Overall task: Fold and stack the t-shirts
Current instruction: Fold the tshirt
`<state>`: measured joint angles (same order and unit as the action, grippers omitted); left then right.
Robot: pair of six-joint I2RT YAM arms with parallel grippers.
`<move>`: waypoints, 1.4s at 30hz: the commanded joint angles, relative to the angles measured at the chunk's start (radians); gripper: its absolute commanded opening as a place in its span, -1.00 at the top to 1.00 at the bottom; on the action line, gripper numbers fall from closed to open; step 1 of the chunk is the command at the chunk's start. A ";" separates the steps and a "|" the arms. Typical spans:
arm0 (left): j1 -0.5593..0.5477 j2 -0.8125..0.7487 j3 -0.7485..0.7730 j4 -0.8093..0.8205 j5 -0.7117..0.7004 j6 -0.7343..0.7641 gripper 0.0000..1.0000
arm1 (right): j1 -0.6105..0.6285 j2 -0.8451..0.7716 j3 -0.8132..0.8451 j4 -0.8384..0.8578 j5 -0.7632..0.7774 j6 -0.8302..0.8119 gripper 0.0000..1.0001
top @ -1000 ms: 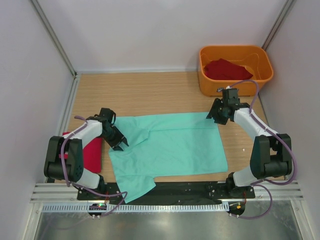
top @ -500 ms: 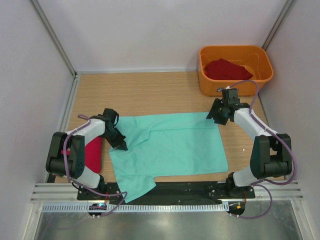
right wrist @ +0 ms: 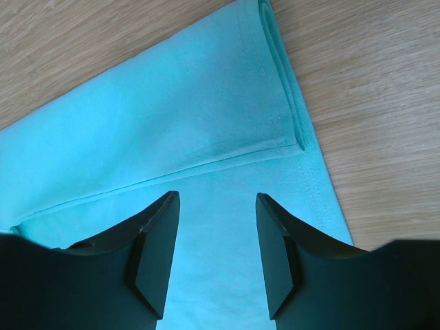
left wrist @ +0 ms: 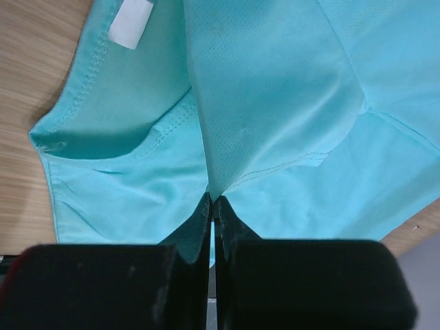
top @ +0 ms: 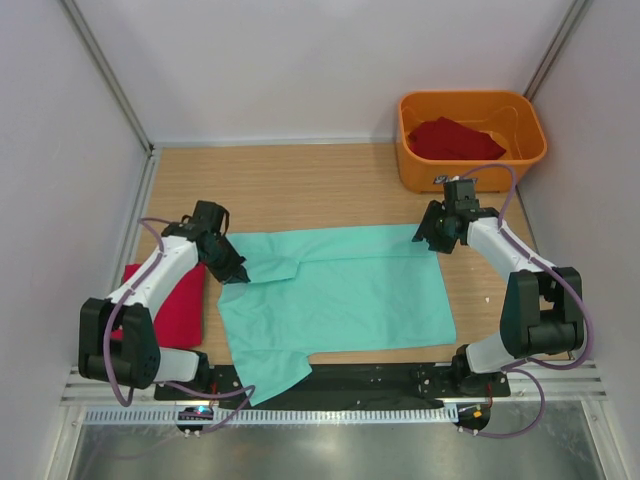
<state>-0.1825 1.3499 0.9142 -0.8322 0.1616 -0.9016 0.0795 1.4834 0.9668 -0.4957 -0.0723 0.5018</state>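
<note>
A mint-green t-shirt (top: 340, 285) lies spread on the wooden table, its top edge folded over. My left gripper (top: 236, 272) is shut on a sleeve fold of it near the collar; in the left wrist view the cloth (left wrist: 275, 103) is pinched at the fingertips of the left gripper (left wrist: 214, 201), with the white neck label (left wrist: 130, 24) at the top. My right gripper (top: 426, 236) hovers open over the shirt's far right corner (right wrist: 282, 130), and the right gripper (right wrist: 214, 206) holds nothing. A folded deep red t-shirt (top: 170, 305) lies at the left. Another red t-shirt (top: 455, 138) sits in the tub.
An orange plastic tub (top: 410, 150) stands at the back right corner. White walls close in the table on three sides. A metal rail (top: 330, 395) runs along the near edge by the arm bases.
My left gripper closed on the sleeve fold and pulled it up. The right arm stayed where it was.
</note>
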 commanded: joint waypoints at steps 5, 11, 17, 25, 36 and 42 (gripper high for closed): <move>-0.008 -0.072 -0.035 -0.062 0.013 0.010 1.00 | 0.005 -0.011 0.003 -0.006 0.011 0.014 -0.09; -0.008 -0.100 -0.074 -0.074 0.038 -0.002 1.00 | 0.005 -0.017 -0.014 -0.007 0.019 0.017 -0.09; -0.008 -0.103 -0.090 -0.068 0.036 0.001 1.00 | 0.005 -0.020 -0.028 0.000 0.023 0.024 -0.09; -0.008 -0.089 -0.081 -0.022 0.078 0.016 1.00 | 0.005 -0.014 -0.060 0.035 -0.024 0.037 -0.06; -0.008 0.017 0.118 0.005 0.001 0.115 1.00 | 0.423 0.138 -0.033 0.495 -0.422 0.219 -0.13; -0.008 0.115 0.163 0.067 -0.052 0.165 1.00 | 0.584 0.340 0.094 0.614 -0.423 0.308 0.07</move>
<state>-0.1879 1.4269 1.0378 -0.8127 0.1635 -0.7856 0.6098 1.7462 0.9623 -0.0082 -0.4667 0.7162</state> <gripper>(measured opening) 0.005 0.522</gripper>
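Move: From the right hand the inner end of the folded-in sleeve, where it meets the hem fold, lies about 31 cm to the left, 6 cm back and 7 cm down; the fold's near right corner is some 3 cm back and 3 cm right of the same hand. The left hand already holds the sleeve's tip, with that inner end roughly 14 cm to its right and 3 cm ahead, 7 cm lower, and the folded red shirt about 20 cm to its left and 7 cm back. The left hand keeps its pinch on the raised sleeve tip, drawing it back about 4 cm, then reversing forward and up to finish a little farther out and higher than it began. The right hand barely sinks at first, then sweeps fast with open fingers some 26 cm left and slightly back over the shirt towards the sleeve's inner end, swinging about 35 degrees counter-clockwise with its left side rising, and ends just short of it. ##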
